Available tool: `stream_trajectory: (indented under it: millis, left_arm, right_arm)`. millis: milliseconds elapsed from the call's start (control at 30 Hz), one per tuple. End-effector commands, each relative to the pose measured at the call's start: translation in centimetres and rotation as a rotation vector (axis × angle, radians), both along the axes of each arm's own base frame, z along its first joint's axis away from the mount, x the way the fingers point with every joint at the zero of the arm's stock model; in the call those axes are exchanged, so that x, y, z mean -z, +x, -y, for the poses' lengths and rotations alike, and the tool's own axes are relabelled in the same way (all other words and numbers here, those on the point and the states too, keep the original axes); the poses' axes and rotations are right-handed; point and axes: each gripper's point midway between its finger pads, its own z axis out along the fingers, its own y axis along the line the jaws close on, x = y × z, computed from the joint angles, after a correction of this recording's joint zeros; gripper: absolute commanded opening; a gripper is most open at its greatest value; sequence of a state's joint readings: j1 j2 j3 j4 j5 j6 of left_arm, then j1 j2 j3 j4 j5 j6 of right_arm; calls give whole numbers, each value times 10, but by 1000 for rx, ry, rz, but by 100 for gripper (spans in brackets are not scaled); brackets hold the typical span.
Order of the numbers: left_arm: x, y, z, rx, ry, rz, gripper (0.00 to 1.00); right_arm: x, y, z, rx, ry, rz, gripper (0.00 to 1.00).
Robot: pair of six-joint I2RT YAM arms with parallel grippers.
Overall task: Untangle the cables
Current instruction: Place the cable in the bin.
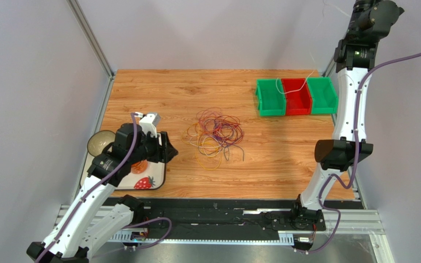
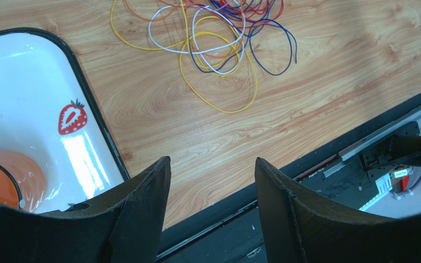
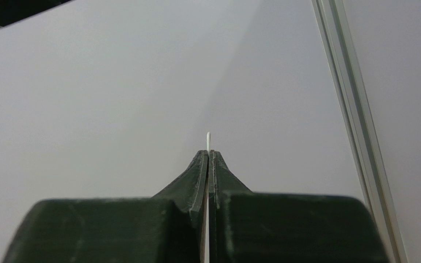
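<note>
The cables [image 1: 218,133] lie in a loose tangle of yellow, white, red, purple and dark loops at the middle of the wooden table; the left wrist view shows them [image 2: 212,38] ahead of the fingers. My left gripper [image 1: 166,150] [image 2: 212,161] hovers open and empty over the tray's right edge, left of the tangle. My right gripper [image 1: 380,6] [image 3: 208,152] is raised high at the back right, shut on a thin white cable [image 3: 208,139] whose tip pokes out past the fingertips. This white cable [image 1: 306,80] trails down over the bins.
Three bins stand at the back right: green [image 1: 270,98], red [image 1: 296,97], green [image 1: 322,94]. A white strawberry-print tray [image 1: 152,183] [image 2: 31,82] at the left holds a bowl [image 1: 100,142] and an orange cup [image 2: 4,181]. Metal frame posts and grey walls enclose the table.
</note>
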State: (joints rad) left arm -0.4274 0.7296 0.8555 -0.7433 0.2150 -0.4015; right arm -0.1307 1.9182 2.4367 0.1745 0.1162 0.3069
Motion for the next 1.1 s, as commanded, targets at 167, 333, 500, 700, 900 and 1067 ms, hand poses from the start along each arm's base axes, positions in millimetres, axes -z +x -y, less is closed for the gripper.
stream_trajectory:
  millis: [167,333,500,700,900,1067]
  left_arm:
    - [-3,4,1,6,1,30,66]
    - [-2,4,1,6,3,26,66]
    - [-2,4,-1,-3,6,28,66]
    - [-2,4,-2,-7,7,29,66]
    - [-3,4,-1,-4,5,32,66]
    - [-5,4,-2,-6,2,42,66]
  right_arm:
    - [-57,-60,0,78,-64,170,0]
    - [-20,-29,5,53,-51,82,0]
    - [39,19,-3,-41,-40,-51,0]
    - [83,47,-14,-122,-45,-151,0]
    - [91,51,-30,-214,-27,-165,0]
    - [97,53,-36,-259,7,-176,0]
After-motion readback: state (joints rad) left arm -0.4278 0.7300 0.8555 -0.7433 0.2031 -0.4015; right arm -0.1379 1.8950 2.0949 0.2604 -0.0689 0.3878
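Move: The right hand, high up with the white cable dangling from its closed fingers, has the red bin roughly 3 cm ahead, 4 cm left and some 63 cm below. At that same depth and distance ahead, the left green bin stands about 14 cm to this hand's left and the right green bin about 6 cm to its right. From the idle left hand the red bin lies around 35 cm ahead, 48 cm right and 17 cm lower. Keeping the white cable pinched in shut fingers, the right hand first finishes a short upswing, about 4 cm up and 4 cm back with the fingers tipping up slightly, then reverses. It swoops down some 16 cm and forward about 10 cm towards the bins, fingers tipping down around 20 degrees and the hand turning a little counter-clockwise, slowing almost to a stop still high above them as it drifts slightly left. ##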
